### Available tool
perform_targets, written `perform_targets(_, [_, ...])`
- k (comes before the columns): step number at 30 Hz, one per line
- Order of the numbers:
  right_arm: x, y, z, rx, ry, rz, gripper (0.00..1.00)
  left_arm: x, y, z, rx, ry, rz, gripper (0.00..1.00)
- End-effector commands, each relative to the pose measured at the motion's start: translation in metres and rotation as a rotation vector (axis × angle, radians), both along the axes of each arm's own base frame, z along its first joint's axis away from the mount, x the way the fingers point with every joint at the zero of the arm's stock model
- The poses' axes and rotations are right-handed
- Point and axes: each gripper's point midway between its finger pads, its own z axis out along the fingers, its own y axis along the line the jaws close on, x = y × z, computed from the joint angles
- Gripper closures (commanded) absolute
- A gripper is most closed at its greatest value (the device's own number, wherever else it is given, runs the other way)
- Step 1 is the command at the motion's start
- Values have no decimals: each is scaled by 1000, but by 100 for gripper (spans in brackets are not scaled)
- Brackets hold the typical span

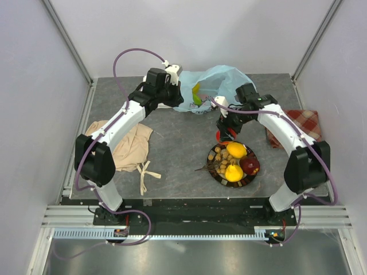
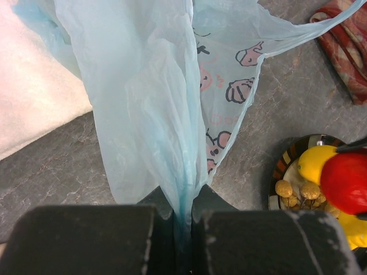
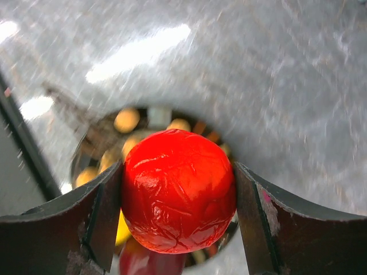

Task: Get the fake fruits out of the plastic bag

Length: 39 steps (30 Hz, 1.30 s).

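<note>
The light-blue plastic bag [image 1: 221,83] lies at the back of the table with a green and yellow piece showing inside. My left gripper [image 1: 174,96] is shut on a bunched edge of the bag [image 2: 172,126]. My right gripper [image 1: 225,134] is shut on a glossy red fruit [image 3: 178,189] and holds it above the back edge of a dark patterned plate [image 1: 216,170]. The plate holds a yellow lemon, a yellow pear, a dark-red apple [image 1: 250,166] and a tan berry cluster [image 1: 219,157]. The red fruit also shows in the left wrist view [image 2: 344,182].
A beige cloth [image 1: 131,146] lies at the left under my left arm. A red checked cloth [image 1: 303,122] lies at the right. A white folded cloth [image 2: 34,114] lies beside the bag. The table has walls on three sides.
</note>
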Motion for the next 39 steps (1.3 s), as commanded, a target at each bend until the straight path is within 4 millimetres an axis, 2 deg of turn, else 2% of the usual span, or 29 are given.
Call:
perform_targets(1, [45, 29, -19, 11, -45, -46, 62, -2, -1, 33, -27, -87, -28, 98])
perform_targets(6, [51, 34, -45, -42, -18, -37, 63, -3, 0, 34, -25, -92, -26, 98])
perform_targets(10, [40, 30, -64, -84, 40, -12, 63, -2, 2, 33, -17, -96, -21, 98])
perform_targets(21, [-6, 32, -83, -139, 132, 49, 63, -3, 1, 30, -19, -88, -27, 98])
perform_targets(29, [-17, 26, -90, -161, 162, 39, 62, -5, 2, 30, -17, -89, -27, 99])
perform_targets(34, [-13, 27, -95, -159, 168, 16, 38, -4, 2, 31, -17, -93, -26, 98])
perform_targets(35, [-12, 29, -95, -155, 165, 11, 26, -4, 2, 32, -17, -94, -26, 98])
perform_targets(36, [-9, 30, -93, -148, 159, 6, 2, -4, 2, 31, -16, -94, -27, 98])
perform_targets(39, [-3, 36, -83, -125, 147, -8, 2, -3, 2, 31, -16, -95, -27, 98])
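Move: The red fruit is already in the right fingers, bound for the plate, whose middle is about 8 cm back, 2 cm to the right and 13 cm below this hand. On the plate, the yellow fruit lies some 3 cm back and 4 cm right, the brown fruits 7 cm back and 2 cm left, and the yellow pear 11 cm back and 3 cm right, all roughly 9 to 12 cm below. From the left hand, the plate is about 20 cm back, 23 cm right and 20 cm below. The red fruit goes down some 9 cm in the right hand's grip to the plate's far-left part, beside the yellow fruit: first down and forward-left, then back towards the robot by about 5 cm while sinking the last bit. The wrist tips to point the fingers more steeply down, and at the end they start to open. The left hand keeps its pinch on the bag, holding still. ##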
